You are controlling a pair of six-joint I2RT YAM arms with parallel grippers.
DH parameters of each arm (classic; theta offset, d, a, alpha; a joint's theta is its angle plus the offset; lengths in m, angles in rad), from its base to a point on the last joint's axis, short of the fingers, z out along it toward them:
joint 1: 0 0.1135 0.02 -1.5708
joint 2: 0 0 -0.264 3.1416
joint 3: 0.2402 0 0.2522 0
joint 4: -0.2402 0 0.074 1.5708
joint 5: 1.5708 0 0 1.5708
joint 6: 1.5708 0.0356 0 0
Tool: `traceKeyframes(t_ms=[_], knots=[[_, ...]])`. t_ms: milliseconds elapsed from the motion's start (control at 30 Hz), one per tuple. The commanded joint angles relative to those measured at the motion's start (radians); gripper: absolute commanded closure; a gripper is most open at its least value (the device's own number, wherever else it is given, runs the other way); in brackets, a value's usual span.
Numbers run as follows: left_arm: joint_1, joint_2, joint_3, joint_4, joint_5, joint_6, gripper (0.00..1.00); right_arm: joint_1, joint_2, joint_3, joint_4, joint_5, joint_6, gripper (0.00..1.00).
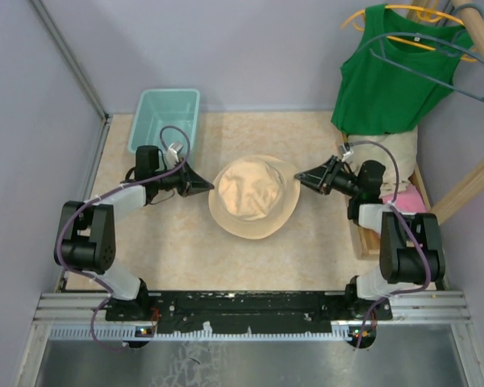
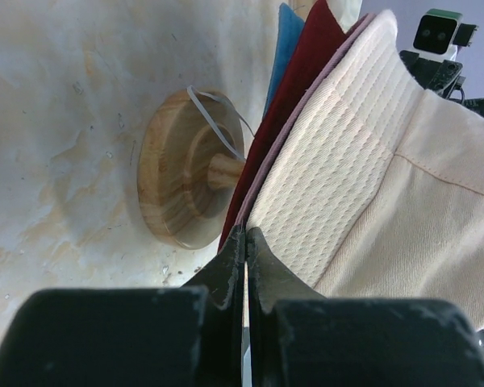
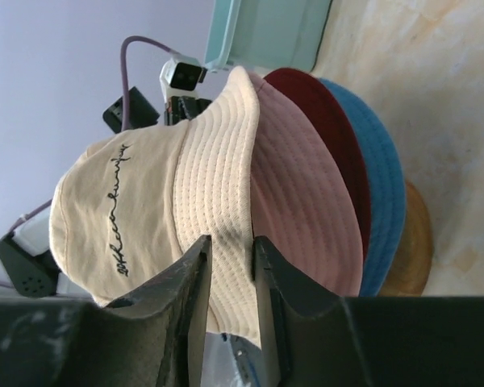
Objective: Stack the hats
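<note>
Four hats sit stacked on a wooden stand [image 2: 177, 169] at the table's middle. The beige hat [image 1: 254, 197] is on top. Under it the right wrist view shows the pink hat [image 3: 306, 201], the dark red hat [image 3: 331, 121] and the blue hat [image 3: 383, 185]. My left gripper [image 2: 246, 238] is shut, its tips pinching the left edge of the beige hat's brim. My right gripper [image 3: 231, 239] is at the stack's right side, its jaws apart, and the beige hat's brim [image 3: 218, 177] lies between them.
A teal basket [image 1: 165, 117] stands at the back left. A green tank top [image 1: 395, 72] hangs on a hanger at the back right, above a wooden rack with beige and pink cloth [image 1: 407, 197]. Walls close in both sides.
</note>
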Motion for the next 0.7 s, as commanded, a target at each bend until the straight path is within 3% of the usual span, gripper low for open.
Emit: traceKeyframes(t_ms=[0, 67, 100, 200, 467, 667], knots=[[0.010, 0.018, 0.030, 0.022, 0.004, 0.001, 1.00, 0.051, 0.050, 0.014, 0.210, -0.011, 0.113, 0.81], [0.010, 0.019, 0.030, 0.029, 0.007, -0.002, 1.00, 0.067, 0.077, 0.004, 0.257, 0.003, 0.145, 0.97], [0.010, 0.020, 0.031, 0.030, 0.007, -0.002, 1.00, 0.068, 0.086, -0.007, 0.283, 0.012, 0.161, 1.00], [0.009, 0.023, 0.025, 0.036, 0.010, 0.000, 1.00, 0.064, 0.088, -0.040, 0.248, 0.049, 0.134, 1.00], [0.013, 0.042, -0.004, 0.042, 0.015, 0.016, 1.00, 0.062, 0.017, -0.005, -0.323, 0.173, -0.252, 1.00], [0.032, 0.066, -0.029, 0.030, -0.002, 0.057, 1.00, 0.061, 0.004, 0.009, -0.503, 0.223, -0.394, 1.00]])
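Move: The tan hat's right brim already lies between the right hand's still closing fingers; the hat's middle is about 11 cm to that hand's left and 4 cm back, near its height. The pink hat sits right under the tan one, a few cm lower, and the wooden stand's foot is roughly 9 cm left, 5 cm back and well below. From the left hand, shut on the left brim, the tan hat's middle lies about 10 cm right, 2 cm back and slightly higher. The right fingers close from about a third open and pinch the tan hat's right brim, easing some 1.5 cm left, towards the hat, as they shut. Then the hand draws the brim down about 7 cm over the pink hat, its fingertips tipping downward by 10 to 15 degrees. The left hand keeps its pinch on the left brim, sinking only a centimetre. ##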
